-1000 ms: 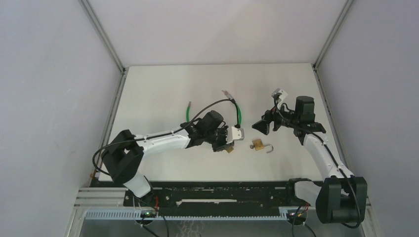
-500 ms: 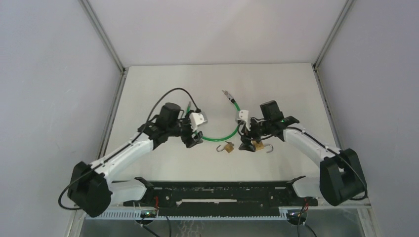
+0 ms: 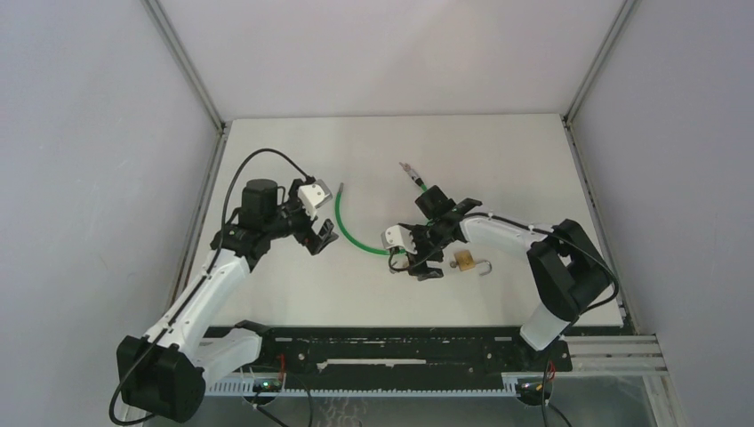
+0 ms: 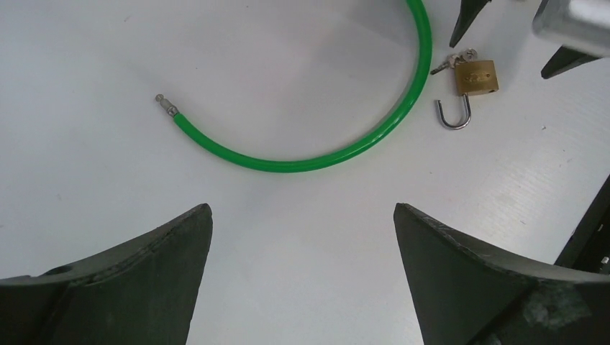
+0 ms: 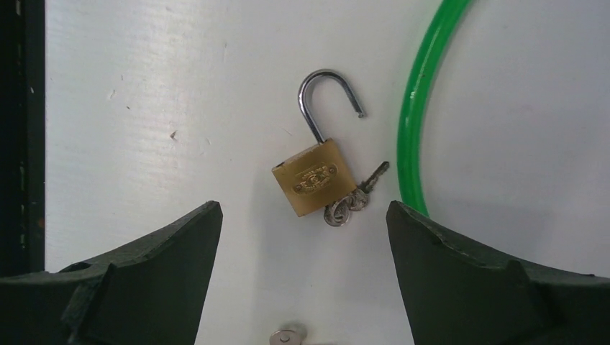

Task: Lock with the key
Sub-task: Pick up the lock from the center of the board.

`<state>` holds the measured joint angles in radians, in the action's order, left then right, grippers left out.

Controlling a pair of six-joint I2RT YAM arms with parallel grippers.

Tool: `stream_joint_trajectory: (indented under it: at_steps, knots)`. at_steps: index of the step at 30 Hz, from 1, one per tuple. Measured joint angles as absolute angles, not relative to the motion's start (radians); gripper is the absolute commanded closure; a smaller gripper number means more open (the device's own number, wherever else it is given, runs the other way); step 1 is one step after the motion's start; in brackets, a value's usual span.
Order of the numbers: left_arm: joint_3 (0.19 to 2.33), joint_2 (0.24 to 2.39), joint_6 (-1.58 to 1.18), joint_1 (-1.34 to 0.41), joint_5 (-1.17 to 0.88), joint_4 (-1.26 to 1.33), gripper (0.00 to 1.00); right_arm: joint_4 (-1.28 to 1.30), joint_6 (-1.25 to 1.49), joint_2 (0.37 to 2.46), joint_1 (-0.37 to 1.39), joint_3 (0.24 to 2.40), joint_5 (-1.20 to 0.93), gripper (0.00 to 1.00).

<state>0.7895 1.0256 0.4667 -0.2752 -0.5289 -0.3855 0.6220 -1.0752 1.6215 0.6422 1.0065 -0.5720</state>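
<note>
A brass padlock [image 5: 313, 180] lies flat on the white table with its shackle [image 5: 327, 93] swung open. A small bunch of keys [image 5: 352, 203] rests at its base. My right gripper [image 5: 302, 205] hovers open just above it, holding nothing. In the top view this gripper [image 3: 418, 258] covers most of that padlock. The left wrist view shows the same padlock [image 4: 475, 77] and keys [image 4: 449, 61] between the right fingertips [image 4: 464, 18]. My left gripper [image 4: 302, 208] is open and empty, off to the left [image 3: 318, 238] above bare table.
A green cable [image 3: 351, 233] curves across the table [image 3: 267, 160] between the two grippers, passing close beside the keys [image 5: 413, 122]. A second brass padlock [image 3: 463, 260] with an open shackle lies just right of the right gripper. Grey walls enclose the table.
My left gripper opened, left the padlock with keys on the table and pulled back to the left. The right arm swung left and now hovers over that padlock.
</note>
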Motion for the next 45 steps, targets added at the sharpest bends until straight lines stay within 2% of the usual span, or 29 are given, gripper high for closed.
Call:
stream_joint_trajectory:
  at_steps: [10,25,33,36,40,45]
  knots:
    - [0.787,1.022,0.466,-0.272,-0.527,-0.385,0.0,0.671,-1.197,1.737,0.704,1.064,-0.481,0.14]
    - [0.781,1.028,0.469,-0.272,-0.525,-0.385,0.0,0.709,-1.266,1.788,0.756,1.103,-0.443,0.33]
    - [0.779,1.028,0.471,-0.272,-0.526,-0.384,0.0,0.734,-1.292,1.804,0.76,1.124,-0.439,0.37]
    - [0.771,1.027,0.471,-0.272,-0.527,-0.383,0.0,0.739,-1.299,1.806,0.76,1.126,-0.438,0.41]
    - [0.764,1.027,0.471,-0.272,-0.527,-0.384,0.0,0.749,-1.303,1.807,0.76,1.127,-0.436,0.54]
    - [0.764,1.027,0.47,-0.272,-0.526,-0.382,0.0,0.751,-1.3,1.807,0.757,1.127,-0.435,0.6]
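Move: From the right gripper, the padlock from the board's centre lies nearly underneath, about 4 cm down, 1 cm left and 1 cm back. The keys hanging from it sit about 1 cm ahead and 1 cm right of the gripper, and the nearest stretch of green hose about 4 cm ahead. The second padlock is some 11 cm to the right and 1 cm ahead. The left gripper has the first padlock some 12 cm right, 6 cm back and 17 cm below. Lower the right gripper just under 4 cm onto the open padlock, mostly in the first third, drifting about 1 cm left and back while the fingers tip steeper and the wrist turns some 15 degrees counter-clockwise. Close from nearly wide open to about half, easing down, until the fingertips pinch the brass body by its side edges; stay low, shackle clear and pointing left. ##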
